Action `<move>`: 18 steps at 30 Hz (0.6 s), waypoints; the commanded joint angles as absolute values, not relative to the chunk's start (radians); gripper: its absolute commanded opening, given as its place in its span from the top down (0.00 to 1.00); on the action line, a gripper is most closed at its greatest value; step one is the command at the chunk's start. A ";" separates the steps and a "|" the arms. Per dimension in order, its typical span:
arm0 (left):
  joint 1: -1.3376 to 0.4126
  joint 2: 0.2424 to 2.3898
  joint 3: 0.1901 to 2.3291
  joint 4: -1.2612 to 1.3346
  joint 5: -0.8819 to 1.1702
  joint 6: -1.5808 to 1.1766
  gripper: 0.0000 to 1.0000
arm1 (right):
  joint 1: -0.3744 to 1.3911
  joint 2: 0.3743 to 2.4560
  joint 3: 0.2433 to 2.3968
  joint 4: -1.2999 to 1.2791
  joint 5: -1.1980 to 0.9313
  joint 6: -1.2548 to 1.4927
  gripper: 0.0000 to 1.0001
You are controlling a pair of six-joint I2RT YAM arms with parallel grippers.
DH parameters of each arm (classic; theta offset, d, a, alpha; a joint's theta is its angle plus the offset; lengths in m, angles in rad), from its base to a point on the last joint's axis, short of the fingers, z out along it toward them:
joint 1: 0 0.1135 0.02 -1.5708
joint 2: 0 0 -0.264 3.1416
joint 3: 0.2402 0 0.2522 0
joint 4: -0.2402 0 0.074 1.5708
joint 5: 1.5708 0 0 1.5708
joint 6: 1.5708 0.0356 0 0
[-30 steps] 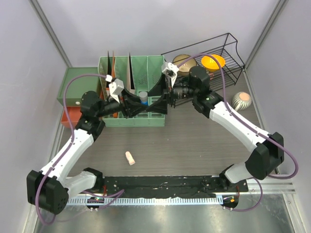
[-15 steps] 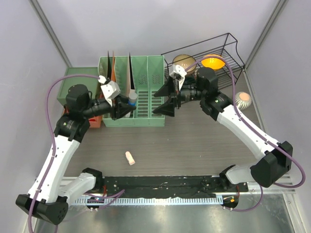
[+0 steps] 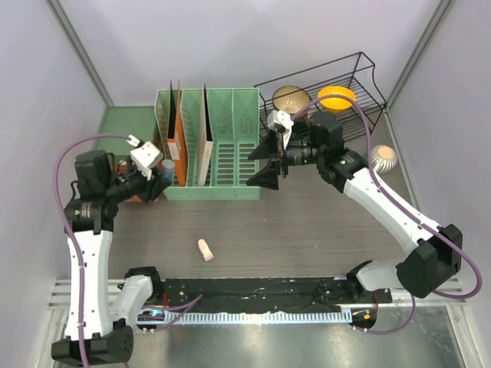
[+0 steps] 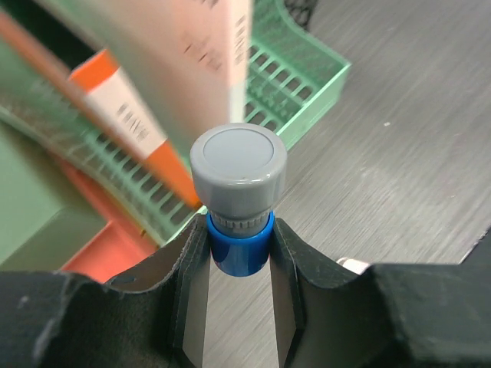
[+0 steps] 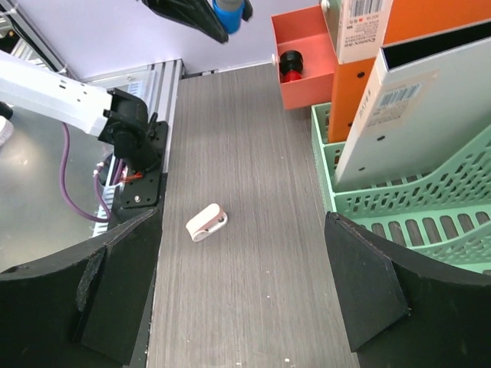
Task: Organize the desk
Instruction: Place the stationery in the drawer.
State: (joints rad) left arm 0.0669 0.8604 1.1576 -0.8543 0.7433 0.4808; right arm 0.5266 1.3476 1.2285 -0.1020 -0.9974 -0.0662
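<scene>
My left gripper [image 4: 238, 239] is shut on a small blue bottle with a grey cap [image 4: 238, 180]; its fingers clamp the blue body. In the top view this gripper [image 3: 161, 181] hangs just left of the green file rack [image 3: 230, 157], above the red open drawer [image 3: 138, 192]. The right gripper [image 3: 265, 164] stands open and holds nothing, at the rack's right end, above the desk [image 3: 322, 230]. Through the right wrist camera the wide-apart fingers [image 5: 115, 295] frame bare desk [image 5: 245, 307], with a small white clip [image 5: 206, 222] lying beyond them.
The rack holds an orange folder [image 3: 178, 130] and a white-and-green one [image 3: 205, 134]. A green box [image 3: 126, 126] sits at the back left. A black wire basket [image 3: 360, 77] holds a tan bowl [image 3: 291, 98] and an orange bowl [image 3: 336, 97]. A striped cup [image 3: 381, 158] stands at right. The red drawer [image 5: 303, 73] contains a black-and-red item [image 5: 290, 65].
My left arm has pulled back to the left, carrying the blue bottle from in front of the rack to its left end. The right gripper has shifted slightly and stays open.
</scene>
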 commanded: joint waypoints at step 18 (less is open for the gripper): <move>0.588 1.184 1.134 -0.954 0.838 0.870 1.00 | 0.480 1.327 1.190 -0.129 -1.035 -0.160 0.08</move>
State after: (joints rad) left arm 0.5816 1.1622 1.1107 -0.9779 0.8223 0.8051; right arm 0.4824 1.3369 1.1893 -0.1474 -1.0161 -0.1356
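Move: The open red drawer the held blue-and-grey bottle is bound for lies about 10 cm ahead of the left hand, 14 cm to its left and some 20 cm below. The dark ink bottle in it is roughly 9 cm ahead and 11 cm left; the green cabinet stands about 22 cm ahead and 15 cm left. The stapler lies some 10 cm back and 9 cm right. From the right hand the drawer is about 9 cm ahead and 42 cm left. The blue-and-grey bottle, still pinched in the left fingers, is carried about 14 cm to the left towards the open red drawer. The descent steepens late, adding up to some 9 cm down with a little forward, while the wrist turns counter-clockwise and tips farther down, some 15 degrees each. The empty right hand, still wide open, sinks and eases right a couple of centimetres. ##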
